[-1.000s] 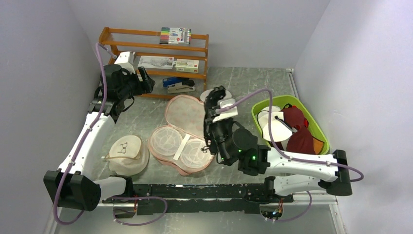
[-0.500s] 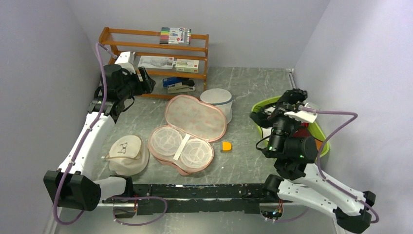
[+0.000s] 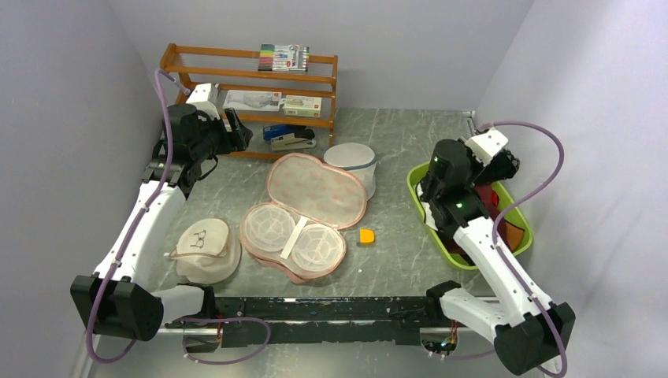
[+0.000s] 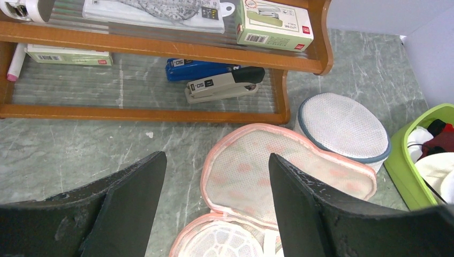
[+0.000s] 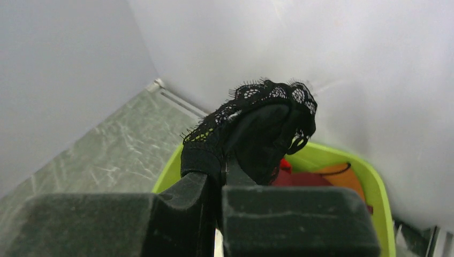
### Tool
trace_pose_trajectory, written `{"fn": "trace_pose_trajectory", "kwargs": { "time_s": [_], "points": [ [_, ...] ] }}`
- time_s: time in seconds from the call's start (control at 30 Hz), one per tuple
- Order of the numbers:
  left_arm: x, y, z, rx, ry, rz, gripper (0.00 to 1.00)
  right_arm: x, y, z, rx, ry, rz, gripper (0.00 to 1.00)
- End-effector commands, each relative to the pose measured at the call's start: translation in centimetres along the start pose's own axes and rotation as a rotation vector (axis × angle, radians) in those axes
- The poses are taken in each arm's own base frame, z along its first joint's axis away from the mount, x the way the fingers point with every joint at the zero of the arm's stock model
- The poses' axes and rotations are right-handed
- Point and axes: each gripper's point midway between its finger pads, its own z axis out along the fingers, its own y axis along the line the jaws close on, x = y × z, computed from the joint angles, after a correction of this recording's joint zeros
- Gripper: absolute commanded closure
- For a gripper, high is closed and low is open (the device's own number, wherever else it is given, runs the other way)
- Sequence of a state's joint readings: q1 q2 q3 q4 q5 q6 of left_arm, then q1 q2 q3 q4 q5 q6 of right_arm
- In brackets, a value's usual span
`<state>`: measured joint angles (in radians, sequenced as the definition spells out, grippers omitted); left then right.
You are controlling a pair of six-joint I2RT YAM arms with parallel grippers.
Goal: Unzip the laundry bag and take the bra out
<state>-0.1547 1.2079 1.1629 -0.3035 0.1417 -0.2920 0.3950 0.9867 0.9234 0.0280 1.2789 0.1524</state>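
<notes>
The laundry bag (image 3: 315,189) lies unzipped and spread flat on the table, its pinkish inside up and a white mesh insert (image 3: 293,238) in its near half; the left wrist view shows the laundry bag (image 4: 251,171) below my fingers. A black lace bra (image 5: 257,123) hangs draped over my right gripper (image 5: 222,176), which is shut on it above the green bin (image 5: 332,155). From above, the right gripper (image 3: 504,161) is over the far end of the bin (image 3: 465,262). My left gripper (image 3: 236,134) stands open and empty, raised near the shelf, left gripper (image 4: 217,158) apart from the bag.
A wooden shelf (image 3: 252,79) with boxes, markers and a stapler (image 3: 291,140) stands at the back left. A white mesh cylinder (image 3: 350,161) sits behind the bag, a cream cap (image 3: 205,248) at the front left, a small orange piece (image 3: 367,235) right of the bag. Clothes fill the bin.
My right arm has swung from over the bag far to the right and now holds the black bra above the green bin. The left arm has stayed still.
</notes>
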Motion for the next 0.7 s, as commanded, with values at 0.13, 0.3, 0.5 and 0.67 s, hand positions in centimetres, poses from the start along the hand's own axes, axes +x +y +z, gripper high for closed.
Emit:
{"fn": "trace_pose_trajectory", "kwargs": {
  "time_s": [0.13, 0.3, 0.5, 0.67],
  "points": [
    [-1.6, -1.9, -0.7, 0.075, -0.045, 0.009, 0.19, 12.6, -2.8, 1.8, 0.119, 0.237, 0.056, 1.0],
    [-1.3, -2.0, -0.4, 0.084, -0.034, 0.005, 0.19, 19.6, -3.0, 2.8, 0.085, 0.424, 0.106, 1.0],
    [-1.1, -1.9, -0.2, 0.081, -0.026, 0.004, 0.19, 25.1, -3.0, 3.2, 0.069, 0.574, 0.131, 1.0],
    [-0.9, -1.9, -0.1, 0.086, -0.02, 0.002, 0.19, 29.0, -3.9, 3.7, 0.108, 0.688, 0.152, 1.0]
  ]
}}
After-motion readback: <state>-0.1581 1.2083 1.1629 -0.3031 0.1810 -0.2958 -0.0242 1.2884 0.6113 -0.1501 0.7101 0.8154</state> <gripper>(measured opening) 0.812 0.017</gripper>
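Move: The black bra is already pinched in the right hand; the green basket it is being taken to lies almost straight below that hand, its middle some 27 cm down and about 3 cm nearer the base. Inside, the maroon clothes sit about 4 cm to the hand's right and 3 cm back, the white garments some 8 cm to its left, level in depth. From the left hand the basket is roughly 63 cm right and 13 cm back, 23 cm lower. The black bra goes down fast into the green basket, about 26 cm, edging some 4 cm to the right over the maroon clothes. The right hand keeps its fingers shut on the bra throughout and tips them downward by some 30 degrees, slowing over the last part of the descent. ##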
